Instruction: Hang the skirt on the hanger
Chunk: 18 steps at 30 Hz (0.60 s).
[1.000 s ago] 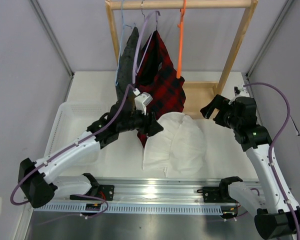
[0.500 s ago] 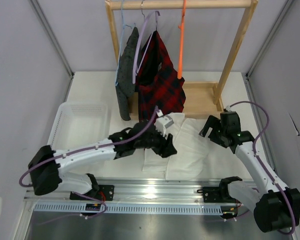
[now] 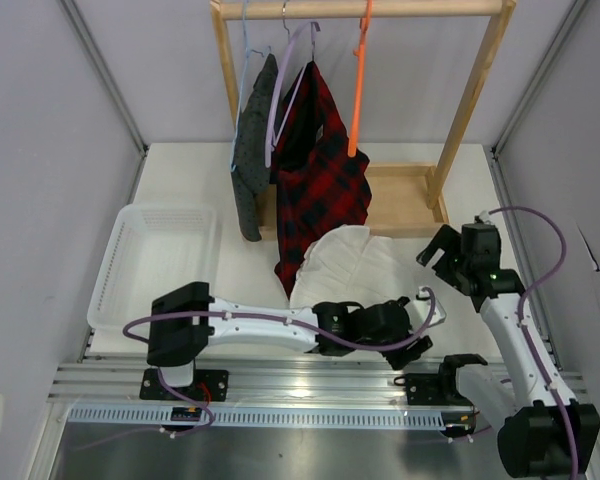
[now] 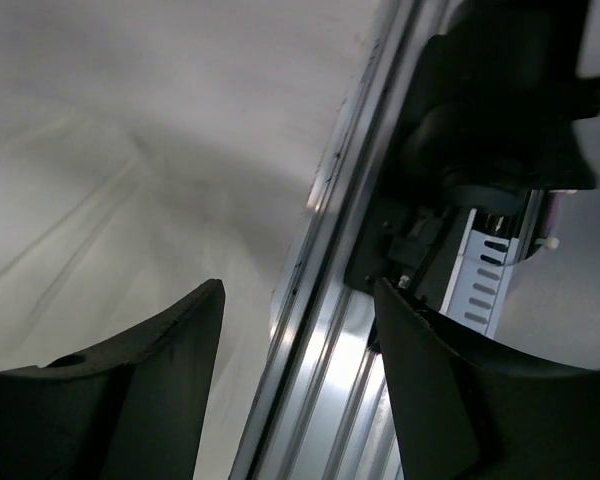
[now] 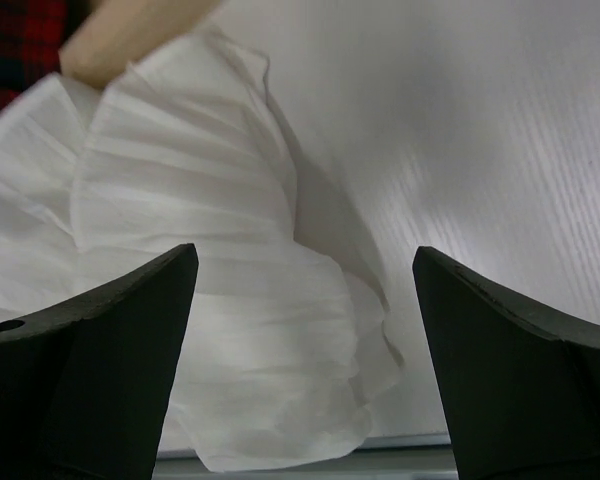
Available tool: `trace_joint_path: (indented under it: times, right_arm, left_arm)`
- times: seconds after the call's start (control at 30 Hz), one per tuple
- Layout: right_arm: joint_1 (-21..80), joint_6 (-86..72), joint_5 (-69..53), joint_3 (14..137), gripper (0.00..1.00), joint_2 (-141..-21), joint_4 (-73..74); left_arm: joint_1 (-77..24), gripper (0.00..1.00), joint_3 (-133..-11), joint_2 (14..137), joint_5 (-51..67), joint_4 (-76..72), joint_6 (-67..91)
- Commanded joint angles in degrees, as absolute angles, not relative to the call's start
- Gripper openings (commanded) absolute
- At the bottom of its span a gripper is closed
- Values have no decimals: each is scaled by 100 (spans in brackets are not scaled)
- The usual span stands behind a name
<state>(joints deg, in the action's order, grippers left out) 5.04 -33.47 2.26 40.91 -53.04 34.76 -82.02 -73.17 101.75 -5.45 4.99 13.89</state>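
The white crinkly skirt [image 3: 365, 265] lies crumpled on the table in front of the rack; it also shows in the right wrist view [image 5: 210, 300]. The orange hanger [image 3: 356, 90] hangs bare on the wooden rail. My left gripper [image 3: 412, 345] is stretched across the front to the skirt's near right edge; in the left wrist view [image 4: 295, 300] it is open and empty above the table's front edge. My right gripper [image 3: 435, 250] is open and empty just right of the skirt, and its view [image 5: 305, 260] looks down on the skirt's ruffled edge.
The wooden rack [image 3: 472, 95] stands at the back, holding a red-and-black plaid garment [image 3: 320, 170] and a dark grey garment [image 3: 250, 160]. A white basket [image 3: 160, 260] sits at the left. The aluminium rail [image 3: 280, 385] runs along the front; it shows in the left wrist view [image 4: 330, 330].
My left arm has swept from beside the plaid garment to the front right, across the skirt's near edge. The skirt has changed shape. My right gripper dropped lower beside the skirt.
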Motion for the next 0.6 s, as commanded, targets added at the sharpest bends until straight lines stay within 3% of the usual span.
trace_joint_path:
  times: [0.0,0.2,0.57]
  right_arm:
    - [-8,-3366,71,4491,95,-4993,3515]
    - [-1035,-3349,-860,4509,95,-4764,3595]
    - [-1388,-3217,-1336,4553,94,-4711,3647]
  left_arm:
    - [-8279,67,-7699,10353,-599,89,721]
    - [-8262,68,-7998,11056,-70,-43,238]
    - [-7796,66,-7831,11505,-202,-519,18]
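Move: The white skirt lies spread on the table, its middle about 18 cm ahead of the left hand, 10 cm to its left and 12 cm below. From that hand, the plaid garment hangs some 31 cm ahead, 19 cm left and 5 cm higher; the wooden rack base is roughly 40 cm ahead, 10 cm left and 12 cm below. From the right hand, the skirt's middle is about 15 cm left, level ahead, 12 cm below. Left hand sinks about 7 cm towards the skirt, easing right then forward; right hand retreats right and up. ##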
